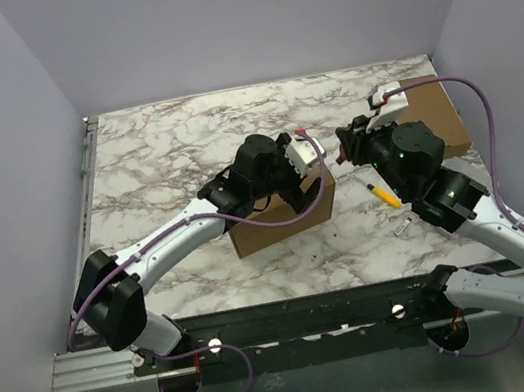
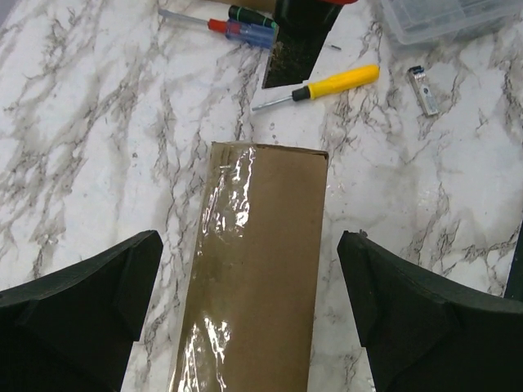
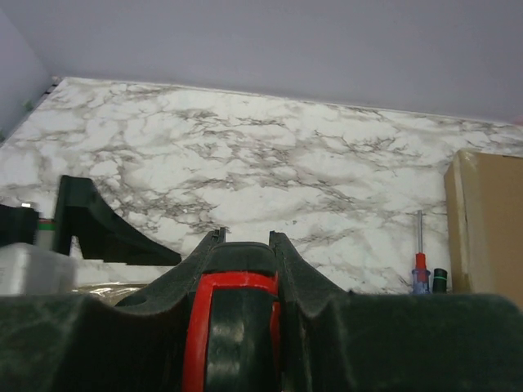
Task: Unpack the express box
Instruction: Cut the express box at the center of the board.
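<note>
The express box (image 2: 257, 269) is a brown cardboard carton with shiny clear tape along its top, lying on the marble table (image 1: 173, 151). My left gripper (image 2: 249, 245) hangs over it, open wide, one black finger on each side and neither touching it. From above, the box (image 1: 259, 234) shows partly under that gripper (image 1: 292, 196). My right gripper (image 3: 245, 237) is shut on a red-and-black tool (image 3: 233, 327). It hovers just right of the box's far end (image 1: 343, 149). What the tool's tip looks like is hidden.
A yellow-handled screwdriver (image 2: 327, 84) and a small metal piece (image 2: 422, 78) lie beyond the box. A blue-and-red screwdriver (image 2: 237, 31) lies farther off, and a clear plastic case (image 2: 441, 16) sits in the corner. A second brown box (image 1: 436, 115) stands at the back right.
</note>
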`<state>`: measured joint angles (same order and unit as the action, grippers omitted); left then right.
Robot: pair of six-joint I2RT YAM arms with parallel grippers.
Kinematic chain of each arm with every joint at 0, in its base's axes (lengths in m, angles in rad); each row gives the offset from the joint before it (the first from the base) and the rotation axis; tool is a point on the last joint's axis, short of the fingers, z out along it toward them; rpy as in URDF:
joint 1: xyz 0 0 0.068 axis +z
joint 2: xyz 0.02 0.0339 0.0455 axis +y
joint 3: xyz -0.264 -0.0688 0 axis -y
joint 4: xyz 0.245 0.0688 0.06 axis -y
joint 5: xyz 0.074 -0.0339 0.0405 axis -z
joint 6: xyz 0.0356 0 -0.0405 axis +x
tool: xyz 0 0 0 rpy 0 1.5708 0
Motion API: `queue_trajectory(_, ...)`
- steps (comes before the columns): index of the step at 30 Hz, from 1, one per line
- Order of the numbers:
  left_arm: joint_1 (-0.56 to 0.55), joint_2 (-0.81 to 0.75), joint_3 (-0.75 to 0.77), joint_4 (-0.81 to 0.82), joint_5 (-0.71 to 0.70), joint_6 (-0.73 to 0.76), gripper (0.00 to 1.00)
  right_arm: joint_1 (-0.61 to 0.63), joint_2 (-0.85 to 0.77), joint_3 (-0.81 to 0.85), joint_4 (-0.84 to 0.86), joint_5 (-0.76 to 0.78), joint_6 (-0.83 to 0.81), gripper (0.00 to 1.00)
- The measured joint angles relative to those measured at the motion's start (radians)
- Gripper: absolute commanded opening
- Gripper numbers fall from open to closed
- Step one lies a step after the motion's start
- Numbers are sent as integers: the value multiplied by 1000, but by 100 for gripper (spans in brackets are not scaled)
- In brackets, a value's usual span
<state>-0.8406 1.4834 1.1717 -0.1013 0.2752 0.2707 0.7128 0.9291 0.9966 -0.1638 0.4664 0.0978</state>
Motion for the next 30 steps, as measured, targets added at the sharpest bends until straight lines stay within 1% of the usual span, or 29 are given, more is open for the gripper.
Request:
queue_trajectory(2,6,36,10,-6,2,1,98,-1,10,0,13,-26,6,1)
queue_trajectory(8,52,133,40,-14,64,-35,88,-1,53,0,24,-71,14,1)
queue_trajectory(11,69,141,40,-22,79,-43,80,-1,69,0,24,-71,14,1)
queue_trajectory(15,70,141,40,-28,101,-44,64,-2,72,0,25,-71,15,1)
queue_trajectory(17,69,141,40,-33,112,-43,60,-2,72,0,25,-68,16,1)
queue_trajectory(19,68,141,40,-36,118,-38,57,-2,74,0,25,-68,16,1)
queue_trajectory(30,55,127,26,-39,121,-4,50,-2,85,-9,28,-67,17,1)
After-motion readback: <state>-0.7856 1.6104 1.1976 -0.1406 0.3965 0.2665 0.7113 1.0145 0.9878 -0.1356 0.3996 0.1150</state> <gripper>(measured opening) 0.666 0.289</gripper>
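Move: The left hand hovers open over the right half of the express box, which stands on its long narrow side: its middle is about 10 cm below, 5 cm left and 1 cm back. From the right hand, gripping the cutter point-down, the box's middle lies about 14 cm left, 5 cm back and 20 cm below, its right end only some 4 cm left and 2 cm back. The yellow screwdriver is roughly 9 cm right of that hand, 1 cm back, 27 cm below. The left hand sinks about 5 cm astride the upright express box, working forward a couple of centimetres and then easing partly back, while its wide-open fingers close about a third and pinch the box's two broad sides. Meanwhile the right hand, keeping its grip on the cutter, carries it some 2.5 cm left and as much down, plus about 1 cm forward, bringing the blade tip to the top edge of the box's right end beside the tape. ##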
